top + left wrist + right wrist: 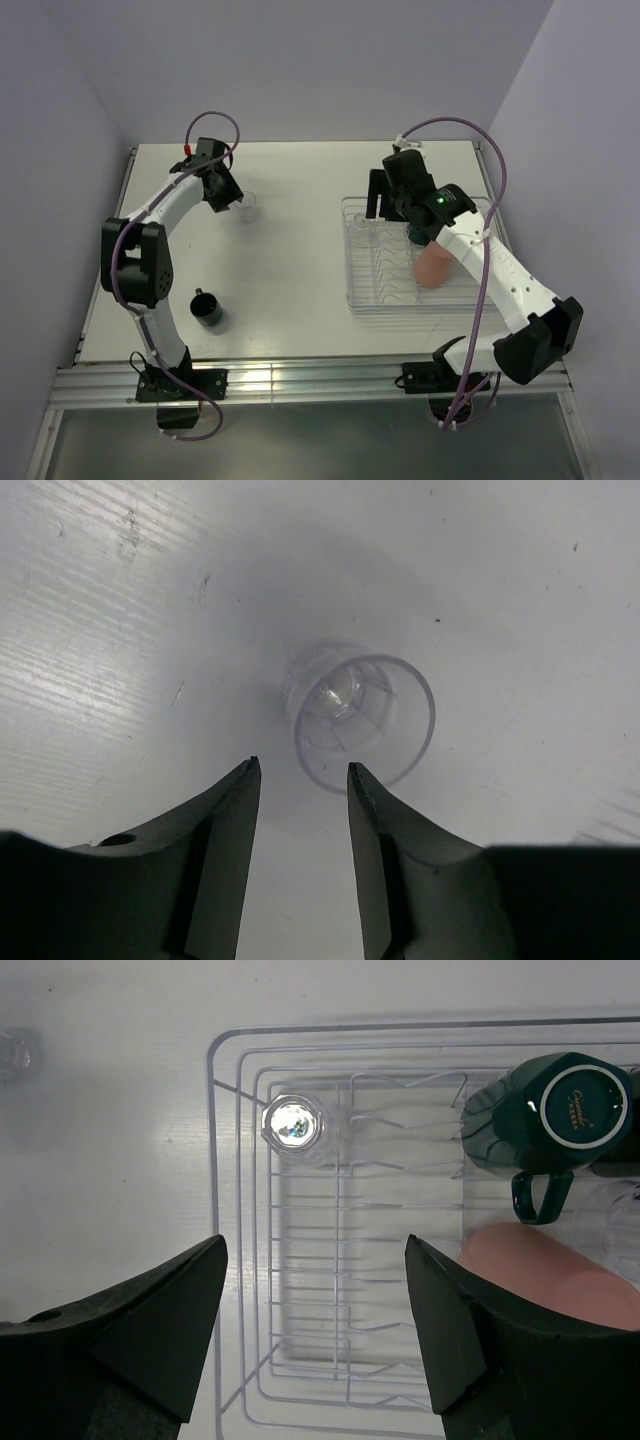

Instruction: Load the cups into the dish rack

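Observation:
A clear glass cup (358, 715) stands upright on the white table, just beyond my left gripper's (302, 768) fingertips. The jaws are open with only bare table between them. The top view shows the same cup (250, 208) next to the left gripper (233, 200). A black mug (208, 308) sits near the left arm's base. My right gripper (315, 1245) hangs open and empty over the dish rack (213, 1110). In the rack are a clear cup (292, 1125) upside down, a dark green mug (555, 1110) upside down, and a salmon cup (560, 1275).
The dish rack (400, 305) fills the right half of the table, close to the right wall. The right arm (500, 270) crosses above its near right corner. Walls close in the far and left sides.

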Available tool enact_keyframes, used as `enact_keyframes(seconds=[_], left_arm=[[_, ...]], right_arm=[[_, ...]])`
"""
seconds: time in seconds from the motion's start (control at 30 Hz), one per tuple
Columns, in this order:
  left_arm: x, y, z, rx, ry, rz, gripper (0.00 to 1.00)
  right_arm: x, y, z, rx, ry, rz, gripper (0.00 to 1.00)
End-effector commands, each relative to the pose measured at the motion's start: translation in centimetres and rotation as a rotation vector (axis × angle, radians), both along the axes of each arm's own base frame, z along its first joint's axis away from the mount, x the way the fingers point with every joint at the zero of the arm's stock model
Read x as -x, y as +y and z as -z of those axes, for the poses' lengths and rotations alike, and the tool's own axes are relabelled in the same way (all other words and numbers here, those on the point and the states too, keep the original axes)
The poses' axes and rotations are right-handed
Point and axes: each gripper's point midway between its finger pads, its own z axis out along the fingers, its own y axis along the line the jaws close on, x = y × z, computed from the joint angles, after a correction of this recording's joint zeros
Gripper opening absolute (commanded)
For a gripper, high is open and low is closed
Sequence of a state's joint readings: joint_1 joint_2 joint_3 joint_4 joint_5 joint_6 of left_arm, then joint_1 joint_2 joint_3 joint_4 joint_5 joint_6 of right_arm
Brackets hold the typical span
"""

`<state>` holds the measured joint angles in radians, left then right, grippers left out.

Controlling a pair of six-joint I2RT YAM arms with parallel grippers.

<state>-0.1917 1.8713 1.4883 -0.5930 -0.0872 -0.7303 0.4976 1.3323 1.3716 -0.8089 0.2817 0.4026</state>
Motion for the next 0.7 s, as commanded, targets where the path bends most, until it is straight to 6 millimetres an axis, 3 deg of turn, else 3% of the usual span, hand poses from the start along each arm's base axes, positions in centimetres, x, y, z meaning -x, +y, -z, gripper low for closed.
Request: enact_keyframes(seconds=[0.0, 0.3, 0.4, 0.43, 0.47, 0.57, 0.63, 0.67], left_arm=[[-1.5, 0.3, -0.8, -0.025, -0.033, -0.041, 0.46], [-1.8, 0.2, 2.0, -0.045, 0.014, -0.047, 0.41], [-1.7, 0.1, 2.6, -0.040, 0.023, -0.045, 0.29], [-1.6, 0.0, 2.6, -0.034, 0.022, -0.041, 0.11], [-1.5, -0.1, 2.6, -0.032, 0.023, -0.038, 0.02], [-1.2, -0.6, 2.0, -0.012, 0.016, -0.012, 0.00], [-1.1, -1.1, -0.3, 0.019, -0.033, 0.009, 0.00], [-0.8, -1.8, -2.5, 0.063, -0.077, 0.037, 0.00]], right_arm=[[0.6, -0.2, -1.3, -0.014, -0.042, -0.008, 0.79], [1.1, -0.4, -1.1, -0.016, -0.045, -0.013, 0.79], [1.2, -0.4, -1.2, -0.021, -0.047, -0.012, 0.79], [1.3, -0.5, -1.0, -0.017, -0.043, -0.012, 0.79], [1.3, -0.4, -1.1, -0.022, -0.048, -0.012, 0.79], [1.5, -0.4, -1.1, -0.024, -0.048, -0.014, 0.79], [1.5, -0.5, -1.2, -0.031, -0.053, -0.014, 0.79], [1.5, -0.4, -1.5, -0.040, -0.064, -0.016, 0.79]])
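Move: The clear cup stands right by the left hand, its middle about 1 cm ahead, 3 cm to the right and some 6 cm below. The black mug is roughly 22 cm back and 6 cm to the left of that hand; the dish rack's middle is about 44 cm to its right and 10 cm back. From the right hand the clear cup lies around 29 cm left, 11 cm ahead and 20 cm down. The clear cup's near-side wall, on the robot's left, is what the left hand takes: it eases barely 1 cm forward, then sinks some 3 cm so one finger goes inside the rim and the other stays outside. The half-open fingers then shut and pinch the thin wall, the wrist hardly turning. ##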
